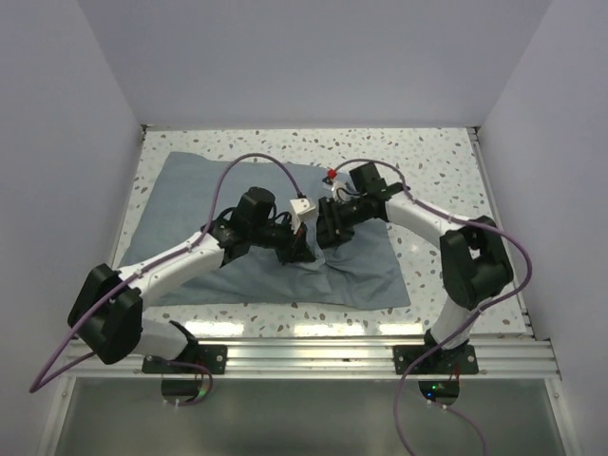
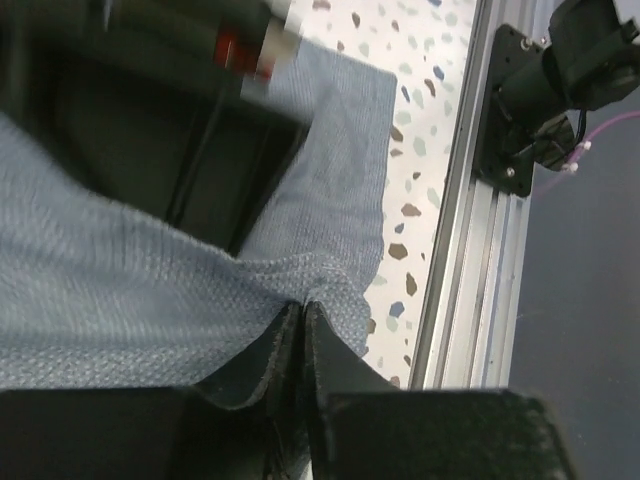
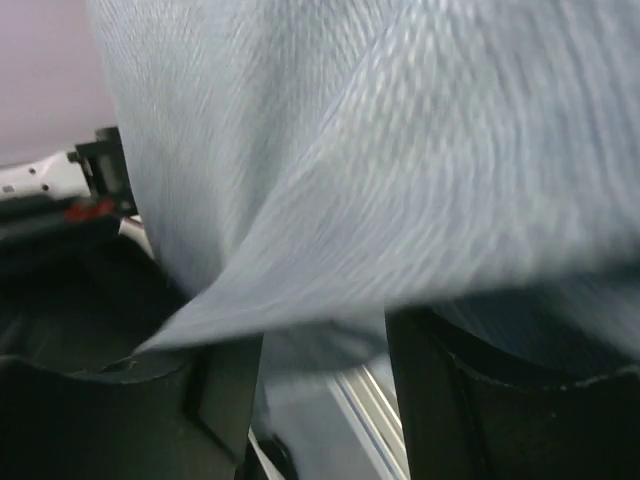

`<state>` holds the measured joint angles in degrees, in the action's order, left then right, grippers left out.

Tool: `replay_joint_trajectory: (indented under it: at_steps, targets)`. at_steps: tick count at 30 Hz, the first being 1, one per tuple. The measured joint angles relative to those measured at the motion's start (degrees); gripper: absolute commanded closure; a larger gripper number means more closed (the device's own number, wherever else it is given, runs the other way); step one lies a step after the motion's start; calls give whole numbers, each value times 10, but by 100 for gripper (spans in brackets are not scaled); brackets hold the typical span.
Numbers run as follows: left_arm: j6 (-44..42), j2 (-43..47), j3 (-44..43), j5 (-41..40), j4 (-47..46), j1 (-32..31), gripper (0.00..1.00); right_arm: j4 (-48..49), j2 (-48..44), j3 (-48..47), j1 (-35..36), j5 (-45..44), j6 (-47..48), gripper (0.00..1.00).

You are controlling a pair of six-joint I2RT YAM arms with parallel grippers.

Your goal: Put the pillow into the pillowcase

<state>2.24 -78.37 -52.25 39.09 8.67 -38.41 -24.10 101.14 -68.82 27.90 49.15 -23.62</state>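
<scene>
The grey-blue pillowcase (image 1: 190, 209) lies spread on the speckled table (image 1: 437, 161), bunched up where both grippers meet near its front middle. My left gripper (image 1: 302, 249) is shut on a pinched fold of the cloth; in the left wrist view the gripper (image 2: 303, 312) has the pillowcase (image 2: 120, 300) pulled into its closed tips. My right gripper (image 1: 323, 236) is right beside it. In the right wrist view the gripper (image 3: 325, 360) has its fingers (image 3: 230, 390) apart, with the pillowcase (image 3: 380, 180) draped over their tips. The pillow is not in view.
An aluminium rail (image 1: 361, 353) runs along the near table edge and also shows in the left wrist view (image 2: 450, 250). White walls close in the table on the left, back and right. Purple cables loop over both arms.
</scene>
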Motion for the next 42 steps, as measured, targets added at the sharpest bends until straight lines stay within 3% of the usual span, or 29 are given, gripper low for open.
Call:
replay_joint_trajectory:
  at_steps: [2, 6, 9, 12, 15, 22, 27, 28, 34, 38, 42]
  targets:
    - [-2, -7, 17, 1, 0, 0, 78, -68, -24, -1, -42, 3, 55, 42]
    - [-11, -28, 20, -12, -6, -8, 44, -226, -46, -52, -122, -33, 191, 42]
    - [-25, -64, 7, -40, -4, -27, 33, -306, -46, -98, -138, -71, 271, 37]
    - [-45, -87, -17, -69, 19, -37, 29, -360, -51, -125, -151, -108, 328, 25]
    - [-68, -75, -41, -85, 54, -22, 22, -389, -69, -123, -160, -155, 368, 21]
    - [-132, 68, -46, -143, 173, 138, 18, -404, -108, -19, -164, -280, 418, 19]
    - [-179, 89, -19, -202, 212, 198, 16, -399, -80, 32, -171, -334, 431, 19]
    - [-187, 78, -7, -214, 213, 204, 16, -396, -72, 34, -175, -339, 433, 4]
    - [-202, -145, -31, -238, 196, 190, 13, -384, -51, 34, -228, -348, 459, 2]
    - [-165, -261, -168, -266, 218, 139, 13, -376, -52, 34, -278, -362, 487, 2]
    - [-110, -376, -331, -256, 182, 94, 11, -377, -58, 34, -322, -373, 516, 1]
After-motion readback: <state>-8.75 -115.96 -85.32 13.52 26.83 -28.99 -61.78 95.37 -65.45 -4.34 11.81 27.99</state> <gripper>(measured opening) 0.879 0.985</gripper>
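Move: The filled pillowcase lies with its middle some 12 cm ahead of the left hand, 11 cm to its left and 13 cm below; the left fingers still pinch a raised fold of the cloth. From the open-fingered right hand, close beside that fold, the same middle is about 20 cm left, 4 cm ahead and 10 cm below. The case's near right corner lies roughly 21 cm back from the right hand, 23 cm to its right and 12 cm below. The pillowcase's raised fold is let go as the left hand dips about 5 cm and opens wide; this hand then swings left and forward, drops to the cloth with fingers tipping some 35 degrees further down, and ends going forward and right, fingertips pressed into the case. The right hand draws about 30 cm to the right, sinking late, tips steeply down, opens fully and comes over the case's near right corner. ##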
